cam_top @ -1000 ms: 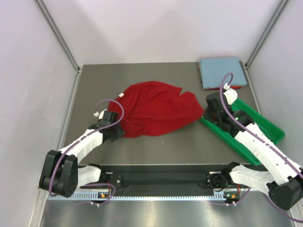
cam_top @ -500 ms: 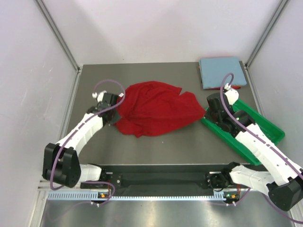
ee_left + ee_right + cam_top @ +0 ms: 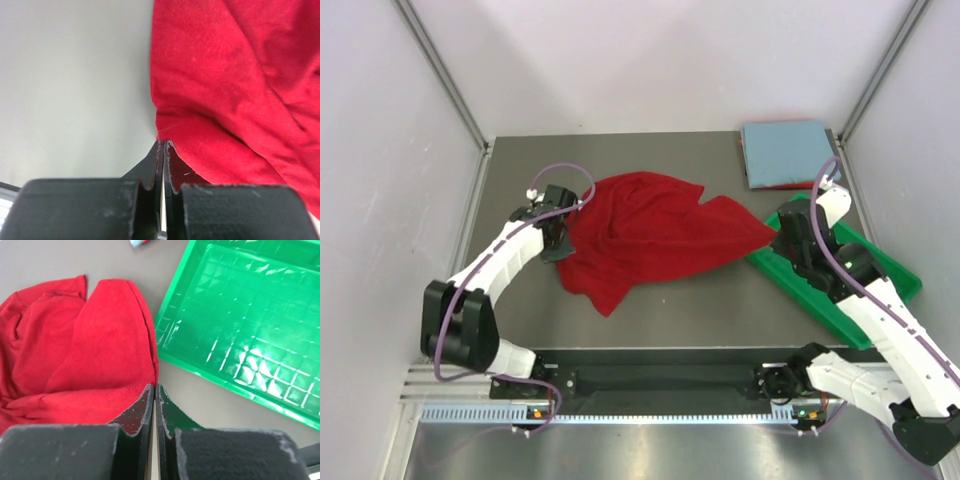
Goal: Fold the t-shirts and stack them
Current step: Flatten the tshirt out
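A dark red t-shirt [image 3: 650, 238] lies crumpled and spread across the middle of the table. My left gripper [image 3: 563, 233] is shut on its left edge; the left wrist view has the closed tips [image 3: 163, 143] meeting the red cloth [image 3: 225, 90]. My right gripper [image 3: 773, 238] is shut on the shirt's right corner, beside the green tray. In the right wrist view those closed tips [image 3: 155, 386] pinch the red hem [image 3: 90, 350]. At the back right sits a folded light blue t-shirt [image 3: 785, 152] with a red edge [image 3: 790, 186] showing under it.
The green plastic tray [image 3: 865, 285] lies diagonally at the right, partly under my right arm; its ribbed floor [image 3: 250, 325] fills much of the right half of the right wrist view. Grey walls with metal rails close in the table on both sides.
My left gripper moved back along the shirt's left edge and shut on it. My right gripper shifted to the right with the shirt's corner, stretching the cloth wider.
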Controlling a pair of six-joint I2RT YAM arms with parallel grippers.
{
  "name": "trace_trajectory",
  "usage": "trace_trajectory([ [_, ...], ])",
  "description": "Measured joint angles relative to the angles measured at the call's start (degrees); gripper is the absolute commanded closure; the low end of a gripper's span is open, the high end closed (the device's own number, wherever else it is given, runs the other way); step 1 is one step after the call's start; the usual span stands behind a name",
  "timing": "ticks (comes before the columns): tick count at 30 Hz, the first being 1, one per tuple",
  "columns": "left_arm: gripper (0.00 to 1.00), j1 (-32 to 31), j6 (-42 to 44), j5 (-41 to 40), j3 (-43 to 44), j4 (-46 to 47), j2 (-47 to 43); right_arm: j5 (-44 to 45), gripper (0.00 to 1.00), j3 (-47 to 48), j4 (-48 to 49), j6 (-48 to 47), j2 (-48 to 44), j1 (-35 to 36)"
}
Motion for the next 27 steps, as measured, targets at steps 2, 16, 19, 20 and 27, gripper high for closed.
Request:
trace_trajectory([
  [2, 0.99, 0.0, 1.1, 0.6, 1.7, -0.5, 3.1, 0.7, 1.00, 0.0, -0.2, -0.4, -0.3, -0.2],
  [16, 0.70, 0.1, 7.3, 14.0, 14.6, 5.9, 21.7, 5.2, 1.00, 0.7, -1.8, -3.6, 0.6, -5.5],
  [19, 0.65, 0.0, 7.8, 15.2, 16.9, 5.9, 22.6, 4.7, 1.00, 0.7, -1.6, -3.9, 0.9, -6.1],
  [20, 0.65, 0.0, 7.8, 14.7, 17.7, 5.7, 22.4, 4.4, 1.00, 0.7, -1.6, -4.0, 1.2, -6.2],
  [27, 0.55, 1.0, 7.0, 10.6, 10.8, 6.0, 13.7, 1.6, 1.00, 0.6, -0.6, -4.0, 1.6, -6.3],
])
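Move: The left hand pinches the red t-shirt's left edge; the shirt's middle lies about 21 cm right, 6 ahead and 8 below, its loose near corner some 10 right and 12 back. The right hand holds the far end: the middle lies roughly 23 cm left, 9 ahead and 22 below, the green basket 18 right and 2 ahead, and the blue folded stack 11 right and 28 ahead. Left carries the edge 9 cm forward-right, dipping, opens and draws back slightly; right, still gripping, pulls 4 cm right. ##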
